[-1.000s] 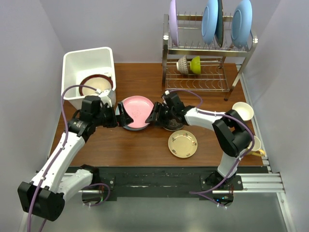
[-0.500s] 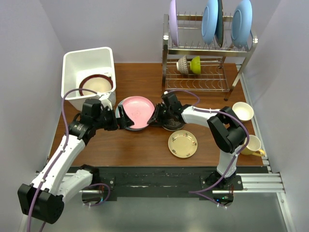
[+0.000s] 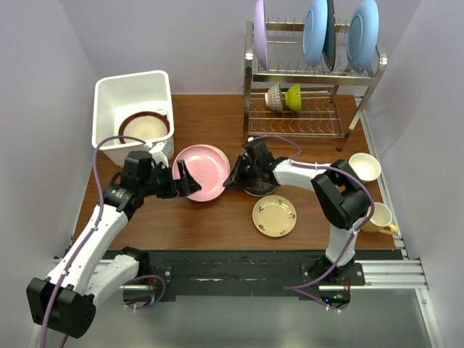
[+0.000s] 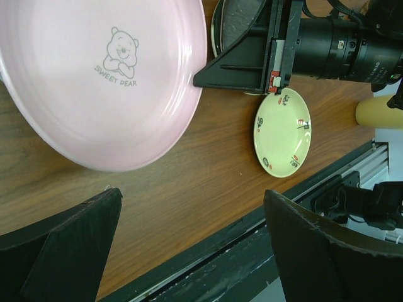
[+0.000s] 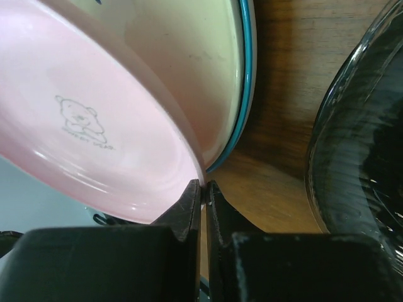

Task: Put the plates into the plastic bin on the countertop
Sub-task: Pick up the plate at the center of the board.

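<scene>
The pink plate (image 3: 201, 172) (image 4: 94, 75) (image 5: 75, 113) is tilted, its right edge lifted off the blue-and-cream plate (image 5: 214, 56) beneath it. My right gripper (image 3: 229, 177) (image 5: 203, 187) is shut on the pink plate's right rim. At the plate's left side my left gripper (image 3: 179, 181) (image 4: 192, 201) stands wide open, holding nothing. The dark glass plate (image 3: 259, 186) (image 5: 359, 157) lies just right of the right gripper. A small yellowish plate (image 3: 274, 215) (image 4: 282, 131) lies on the countertop (image 3: 217, 217). The white plastic bin (image 3: 130, 78) at the back left holds a cream plate with a maroon rim (image 3: 145, 127).
A steel wire rack (image 3: 312, 119) at the back right carries light-blue plates (image 3: 362, 32), a lilac plate (image 3: 259, 32) and bowls (image 3: 284, 96). A cream cup and a yellow mug stand by the right edge. The black rail (image 3: 239, 264) runs along the near edge.
My right gripper has shut on the pink plate's right rim and tipped that edge up. The left gripper has edged closer to the plate's left side, still open.
</scene>
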You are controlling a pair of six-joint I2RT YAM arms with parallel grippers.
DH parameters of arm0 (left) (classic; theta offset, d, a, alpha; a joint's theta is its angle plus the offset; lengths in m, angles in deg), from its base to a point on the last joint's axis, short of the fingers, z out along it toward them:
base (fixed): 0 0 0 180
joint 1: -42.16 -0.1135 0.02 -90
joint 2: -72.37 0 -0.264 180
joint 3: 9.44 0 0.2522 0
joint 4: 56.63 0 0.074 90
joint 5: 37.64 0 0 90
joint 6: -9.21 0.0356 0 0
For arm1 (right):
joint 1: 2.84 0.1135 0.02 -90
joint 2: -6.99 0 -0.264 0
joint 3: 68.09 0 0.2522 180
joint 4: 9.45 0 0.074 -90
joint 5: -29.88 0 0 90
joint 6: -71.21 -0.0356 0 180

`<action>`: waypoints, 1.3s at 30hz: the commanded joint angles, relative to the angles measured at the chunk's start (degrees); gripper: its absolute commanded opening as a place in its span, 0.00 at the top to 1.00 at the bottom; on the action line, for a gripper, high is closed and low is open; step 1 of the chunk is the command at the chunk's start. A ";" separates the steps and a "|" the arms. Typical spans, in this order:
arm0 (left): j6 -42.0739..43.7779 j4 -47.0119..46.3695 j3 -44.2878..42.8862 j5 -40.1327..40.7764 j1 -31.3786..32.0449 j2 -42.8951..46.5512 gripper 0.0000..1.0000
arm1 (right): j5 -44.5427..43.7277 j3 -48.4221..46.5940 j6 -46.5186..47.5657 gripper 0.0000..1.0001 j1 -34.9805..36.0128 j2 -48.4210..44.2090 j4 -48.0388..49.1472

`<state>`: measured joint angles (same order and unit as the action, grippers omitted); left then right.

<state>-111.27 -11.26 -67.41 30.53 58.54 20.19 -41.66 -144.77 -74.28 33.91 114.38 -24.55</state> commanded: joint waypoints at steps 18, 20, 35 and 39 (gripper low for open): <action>-0.37 1.52 -0.44 4.42 0.41 4.81 0.00 | -1.94 2.62 4.07 1.00 -1.77 -9.74 -4.10; -0.37 1.69 -0.36 4.60 0.41 4.72 0.00 | -1.67 3.06 4.94 1.00 -2.12 -10.97 -5.07; -2.48 -0.76 3.77 4.16 0.41 6.74 0.00 | 0.35 7.63 7.32 1.00 -3.35 -20.29 -7.97; -3.44 -2.87 5.53 3.54 0.41 7.62 0.00 | 1.67 9.30 7.41 1.00 -3.35 -23.10 -8.24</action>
<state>-112.89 -10.23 -63.36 34.80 58.74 26.51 -42.56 -136.40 -67.72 30.52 95.36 -33.23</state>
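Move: Pinched already at its right rim, the pink plate has its middle some 10 cm to the right hand's left and 4 cm ahead. The teal plate lies just under it, about 11 cm left and 6 cm ahead; the dark plate lies 12 cm right and 3 cm ahead. The plastic bin is roughly 36 cm left and 28 cm ahead. From the open left hand, the pink plate's middle is about 9 cm ahead, 2 cm right and 12 cm below. Lifting the pink plate by its right rim, the shut right hand pauses briefly, then carries it to the right and up off the teal plate, about 6 cm each way, and draws back some 3 cm, most of that late on, towards the dark plate's side. Its pinch stays closed throughout. The left hand hovers near, wide open and touching nothing. ##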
